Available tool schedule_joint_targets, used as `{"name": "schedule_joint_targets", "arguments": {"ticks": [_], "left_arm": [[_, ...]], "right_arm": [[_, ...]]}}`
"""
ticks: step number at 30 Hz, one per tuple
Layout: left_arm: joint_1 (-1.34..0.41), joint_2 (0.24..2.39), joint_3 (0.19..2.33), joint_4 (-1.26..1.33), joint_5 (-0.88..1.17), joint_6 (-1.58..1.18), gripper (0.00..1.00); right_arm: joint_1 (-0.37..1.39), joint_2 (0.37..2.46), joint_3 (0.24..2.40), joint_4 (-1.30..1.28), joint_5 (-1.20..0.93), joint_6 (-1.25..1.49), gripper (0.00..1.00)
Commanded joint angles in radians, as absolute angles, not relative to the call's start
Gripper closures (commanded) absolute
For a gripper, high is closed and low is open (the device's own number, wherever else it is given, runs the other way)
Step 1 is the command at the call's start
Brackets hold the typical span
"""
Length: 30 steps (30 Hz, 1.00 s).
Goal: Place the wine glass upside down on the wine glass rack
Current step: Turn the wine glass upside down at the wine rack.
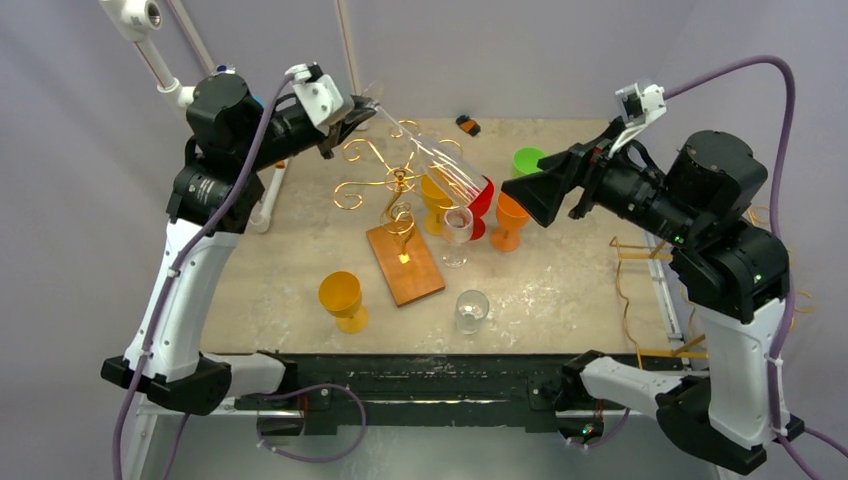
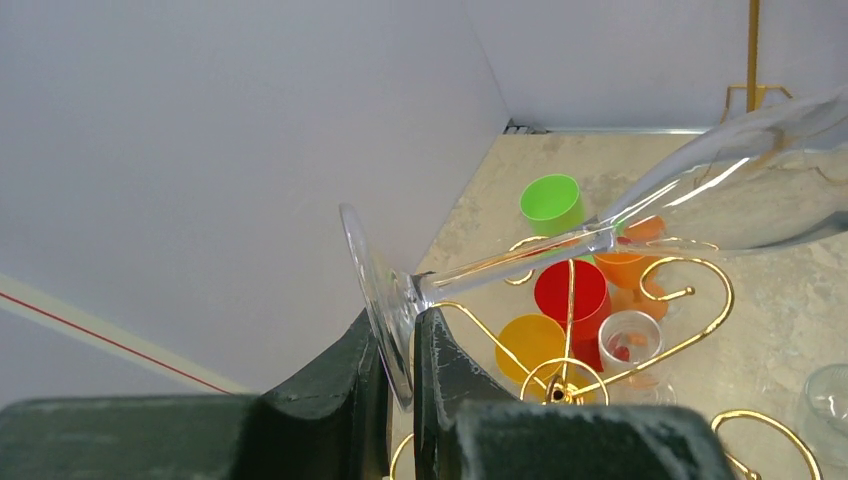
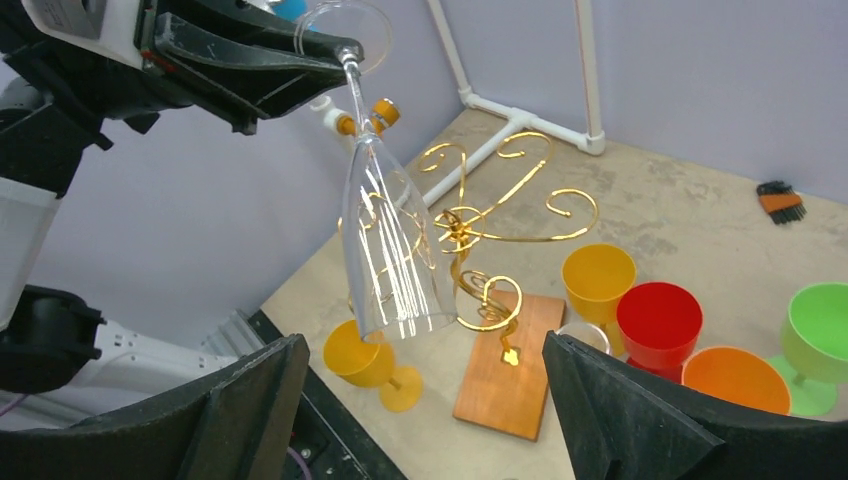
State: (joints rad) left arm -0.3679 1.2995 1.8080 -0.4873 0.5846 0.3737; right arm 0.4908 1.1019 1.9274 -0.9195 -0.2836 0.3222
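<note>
A clear wine glass (image 1: 440, 160) hangs tilted over the rack, its foot up at the left and its bowl down to the right. My left gripper (image 1: 362, 108) is shut on the foot (image 2: 385, 310), whose edge is pinched between the dark fingers. The wine glass rack (image 1: 400, 185) is gold curled wire on a wooden base (image 1: 405, 265), and it stands under the glass. My right gripper (image 1: 535, 190) stands open to the right of the bowl, clear of it. In the right wrist view the bowl (image 3: 395, 260) hangs in front of the rack's hooks (image 3: 500, 215).
Behind and right of the rack crowd a yellow (image 1: 437, 195), a red (image 1: 482, 200), an orange (image 1: 510, 215) and a green goblet (image 1: 527, 160). A yellow goblet (image 1: 343, 300) and two clear glasses (image 1: 471, 310) (image 1: 457, 228) stand nearer. A small brush (image 1: 467, 124) lies at the back.
</note>
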Motion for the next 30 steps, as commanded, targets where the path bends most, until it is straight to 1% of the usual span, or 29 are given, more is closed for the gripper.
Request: {"name": "schedule_joint_targets", "arguments": {"ticks": [1,3,5,8,13,17,21,23,26,28,29,30], "left_arm": [[-0.374,1.217,1.776,-0.405,0.722,0.519,1.00],[-0.374,1.170,1.695,-0.320,0.797,0.565,1.00],[-0.374,1.139,1.658,-0.263,0.845,0.582,1.00],[-0.374,1.134,1.671,-0.283,0.879,0.629,1.00],[-0.374,1.130,1.675,-0.303,0.879,0.651,1.00],[-0.374,1.116,1.665,-0.334,0.894,0.691,1.00],[-0.374,1.102,1.654,-0.351,0.890,0.721,1.00],[-0.374,1.099,1.655,-0.351,0.896,0.722,1.00],[-0.374,1.092,1.660,-0.351,0.915,0.717,1.00],[-0.374,1.085,1.656,-0.351,0.926,0.701,1.00],[-0.374,1.082,1.655,-0.351,0.930,0.688,1.00],[-0.374,1.077,1.650,-0.354,0.933,0.674,1.00]], "right_arm": [[0.495,1.168,1.989,-0.906,-0.426,0.287,0.01],[0.495,1.209,2.000,-0.869,-0.492,0.301,0.01],[0.506,1.250,2.014,-0.853,-0.526,0.305,0.01],[0.586,1.278,2.006,-0.821,-0.534,0.302,0.01],[0.715,1.323,1.997,-0.817,-0.521,0.283,0.01],[0.787,1.312,1.918,-0.760,-0.531,0.285,0.01],[0.814,1.282,1.830,-0.701,-0.539,0.304,0.01],[0.818,1.269,1.805,-0.691,-0.530,0.310,0.09],[0.820,1.240,1.757,-0.662,-0.484,0.323,0.32],[0.820,1.214,1.709,-0.629,-0.439,0.330,0.50],[0.821,1.202,1.676,-0.608,-0.415,0.336,0.60],[0.820,1.189,1.645,-0.588,-0.393,0.341,0.78]]}}
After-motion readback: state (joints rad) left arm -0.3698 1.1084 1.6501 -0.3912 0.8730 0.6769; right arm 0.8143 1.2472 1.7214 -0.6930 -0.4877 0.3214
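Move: The left hand holds the wine glass by its foot. The bowl hangs about 10 cm to that hand's right, 7 cm back and 6 cm lower; the gold rack's top is roughly 5 cm right, 3 cm back and 15 cm below. From the open right hand the bowl is some 12 cm left, 4 cm ahead and 6 cm down, with the rack's top 19 cm left, 7 cm ahead and 16 cm down. The orange goblet stands 10 cm ahead, level sideways, 40 cm below. Sweep the wide-open right gripper about 13 cm left towards the bowl, sinking and then also drawing back a little, swinging some 30 degrees counter-clockwise, then close its fingers around the bowl. Meanwhile keep the left pinch on the foot and draw that hand back about 8 cm, rising slightly, turning it clockwise and tipping its fingers up. ##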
